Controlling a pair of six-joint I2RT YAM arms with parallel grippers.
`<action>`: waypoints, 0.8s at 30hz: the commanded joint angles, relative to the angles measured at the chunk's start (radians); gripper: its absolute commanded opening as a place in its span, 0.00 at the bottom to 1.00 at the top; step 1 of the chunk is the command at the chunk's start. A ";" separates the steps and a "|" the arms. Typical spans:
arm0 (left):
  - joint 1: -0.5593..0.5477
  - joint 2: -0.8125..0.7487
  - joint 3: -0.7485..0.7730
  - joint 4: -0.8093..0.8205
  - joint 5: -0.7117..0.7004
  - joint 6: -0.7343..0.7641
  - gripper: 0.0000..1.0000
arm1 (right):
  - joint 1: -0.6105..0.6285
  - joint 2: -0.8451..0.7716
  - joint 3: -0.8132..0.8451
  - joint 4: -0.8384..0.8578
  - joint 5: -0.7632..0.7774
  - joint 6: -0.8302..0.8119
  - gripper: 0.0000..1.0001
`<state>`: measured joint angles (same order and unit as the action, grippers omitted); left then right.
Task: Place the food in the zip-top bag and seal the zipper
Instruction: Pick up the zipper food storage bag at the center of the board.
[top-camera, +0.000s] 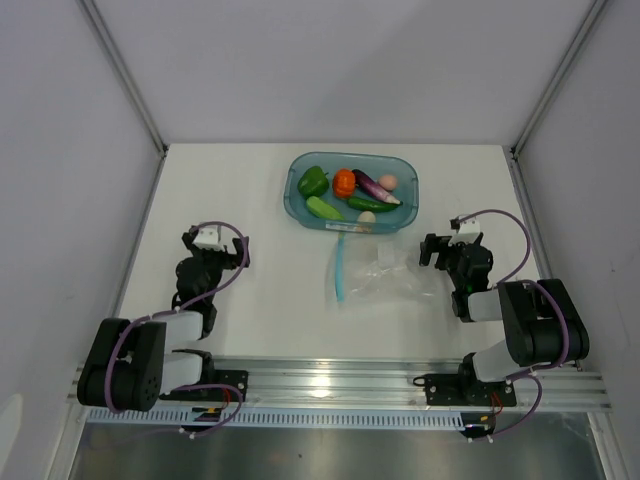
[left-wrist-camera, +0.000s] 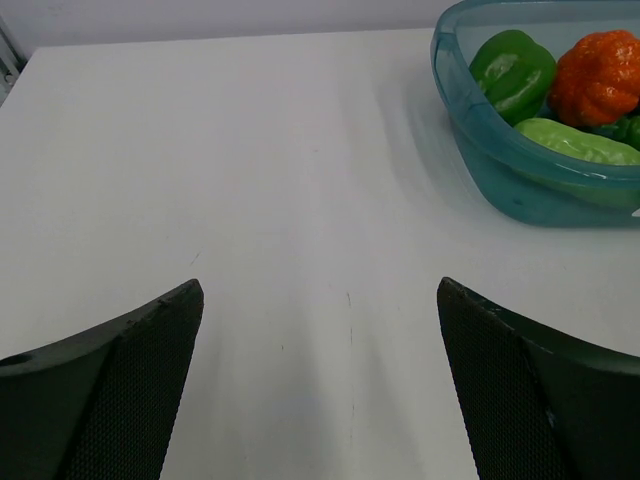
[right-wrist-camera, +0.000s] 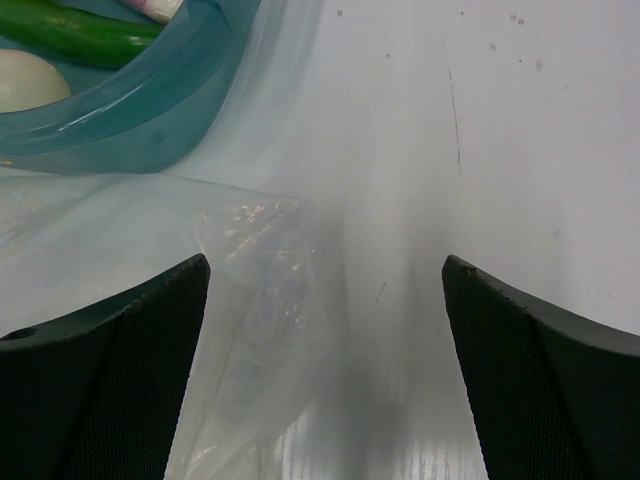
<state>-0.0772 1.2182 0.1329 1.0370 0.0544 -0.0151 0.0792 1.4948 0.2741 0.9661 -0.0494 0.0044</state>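
The food lies in a teal tub (top-camera: 296, 204): green bell pepper (top-camera: 313, 181), orange round one (top-camera: 344, 183), purple eggplant (top-camera: 375, 187), beige egg (top-camera: 388, 182), light green long one (top-camera: 324, 208), dark green long one (top-camera: 371, 204). In front of the tub the clear zip-top bag (top-camera: 385, 278) lies flat, its teal zipper (top-camera: 340, 268) on its left edge. My left gripper (top-camera: 213, 256) is open over bare table, left of the bag. Open too, my right gripper (top-camera: 447, 249) hangs at the bag's right edge (right-wrist-camera: 260, 300), empty.
White walls with metal posts close in the table at the left, right and back. An aluminium rail (top-camera: 340, 385) carrying both arm bases runs along the near edge. The tub's wall (left-wrist-camera: 520, 165) stands at the upper right in the left wrist view.
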 joint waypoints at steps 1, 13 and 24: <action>0.007 -0.037 0.019 0.041 -0.017 0.030 1.00 | 0.002 -0.007 0.005 0.066 0.017 -0.023 0.99; -0.004 -0.477 0.102 -0.470 -0.200 -0.169 0.99 | 0.102 -0.438 0.143 -0.507 0.316 0.144 0.99; -0.003 -0.675 0.221 -0.914 -0.128 -0.555 0.99 | 0.201 -0.665 0.502 -1.188 -0.101 0.445 0.99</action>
<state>-0.0799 0.5667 0.2863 0.2913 -0.1139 -0.4366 0.2230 0.8463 0.7269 -0.0120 0.0051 0.3424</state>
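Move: From the right hand, the middle of the zip-top bag lies some 15 cm to the left and 6 cm back, roughly 6 cm below. Its blue zipper is about 25 cm left and 6 cm back, and the middle of the food tray is around 23 cm left and 12 cm ahead, both also lower. From the left hand, the bag is about 38 cm to the right, 6 cm back and 11 cm down; the tray is 30 cm right and 12 cm ahead. Both hands head up off the board with wide-open, empty fingers, touching nothing. The right rises about 20 cm, ending with a drift left and back, and rolls some 20 degrees, its left side lifting. The left rises roughly 9 cm, draws back 4 cm, and rolls the other way by about 25 degrees while turning slightly counter-clockwise. ##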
